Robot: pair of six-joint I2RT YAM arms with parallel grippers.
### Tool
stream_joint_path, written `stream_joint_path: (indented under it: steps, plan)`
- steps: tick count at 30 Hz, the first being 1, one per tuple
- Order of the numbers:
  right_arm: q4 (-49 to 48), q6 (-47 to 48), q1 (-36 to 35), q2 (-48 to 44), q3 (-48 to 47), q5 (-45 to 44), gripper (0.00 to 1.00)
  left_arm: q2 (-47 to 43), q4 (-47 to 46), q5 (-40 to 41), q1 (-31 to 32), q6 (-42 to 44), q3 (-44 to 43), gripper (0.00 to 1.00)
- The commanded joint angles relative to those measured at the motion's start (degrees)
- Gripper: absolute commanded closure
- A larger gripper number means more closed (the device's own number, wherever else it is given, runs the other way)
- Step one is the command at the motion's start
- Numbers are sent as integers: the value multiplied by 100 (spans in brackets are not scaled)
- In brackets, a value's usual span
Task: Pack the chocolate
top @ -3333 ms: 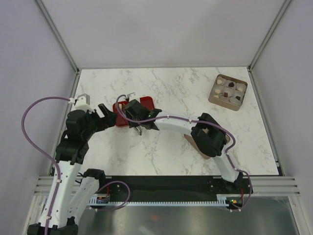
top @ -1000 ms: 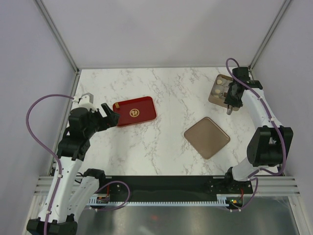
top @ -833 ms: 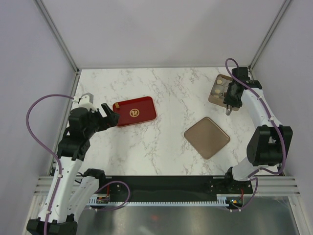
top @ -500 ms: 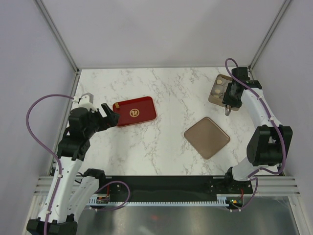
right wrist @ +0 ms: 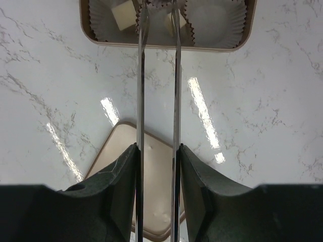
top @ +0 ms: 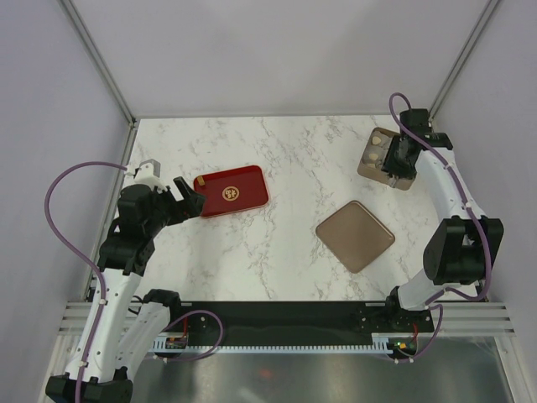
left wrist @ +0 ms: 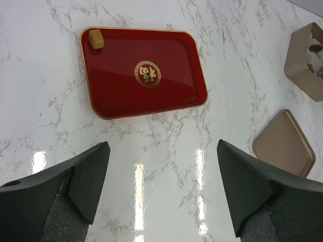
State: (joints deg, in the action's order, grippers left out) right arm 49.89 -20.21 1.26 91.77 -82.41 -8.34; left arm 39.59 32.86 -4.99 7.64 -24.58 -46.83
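Observation:
The tan box (top: 372, 164) with white paper cups stands at the far right. Cream chocolate pieces (right wrist: 122, 15) lie in its cups. My right gripper (top: 389, 178) hangs over the box's near side. Its two long metal blades (right wrist: 142, 75) stand parallel with a narrow gap, tips (right wrist: 157, 4) over the middle cup of the near row. A cream piece (right wrist: 169, 22) lies in that cup by the right blade. My left gripper (top: 189, 195) is wide open beside the red tray (top: 243, 198), nothing between its fingers (left wrist: 91, 176). A small tan ridged piece (left wrist: 96, 39) sits in the tray's corner.
The flat brown lid (top: 355, 236) lies on the marble table in front of the box; it shows under my right fingers (right wrist: 151, 176) too. The red tray (left wrist: 144, 101) has a gold emblem in its middle. Metal frame posts and white walls bound the table.
My right gripper's blades have closed a little and the arm has drawn slightly toward the far edge over the box. The left arm has not moved.

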Motion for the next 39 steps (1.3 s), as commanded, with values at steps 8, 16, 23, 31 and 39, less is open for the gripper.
stream_joint_path:
  steps: [8,16,23,31,39]
  plan:
    - [-232,-168,-1047,-168,-759,-10,56,-118,-192,104,10,67,-19,5]
    - [-1630,-607,-2812,-230,-267,-212,57,-285,-184,218,10,67,16,5]
    - [-2535,-739,-3807,218,-354,-396,57,-356,-184,332,10,67,-45,4]
    - [-3255,-747,-4705,1018,-610,-547,58,-514,-210,412,10,50,-28,5]
    - [-3943,-546,-5135,1448,-731,-344,58,-593,-219,482,10,32,7,5]
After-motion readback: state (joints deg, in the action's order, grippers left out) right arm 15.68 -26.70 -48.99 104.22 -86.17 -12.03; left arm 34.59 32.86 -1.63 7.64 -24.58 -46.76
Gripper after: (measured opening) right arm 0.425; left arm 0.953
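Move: Far over to the right hand's left, about 57 cm and some 6 cm farther out, the last chocolate lies in the red tray's far-left corner, roughly 11 cm below. The tray's middle is 47 cm left and 2 cm ahead. The packing box sits 11 cm ahead and 3 cm right, the brown lid 16 cm back and 9 cm left. From the left hand, the chocolate is about 18 cm ahead, 5 cm left and 17 cm below. Sweeping some 40 cm left from the box to the red tray, the right hand keeps its grip on the empty tongs, first rising about 4 cm, then sinking again late in the crossing. It turns roughly 40 degrees counter-clockwise and tips its fingers up, bringing the tong tips above the tray's far edge. The open left hand lifts about 2 cm. ##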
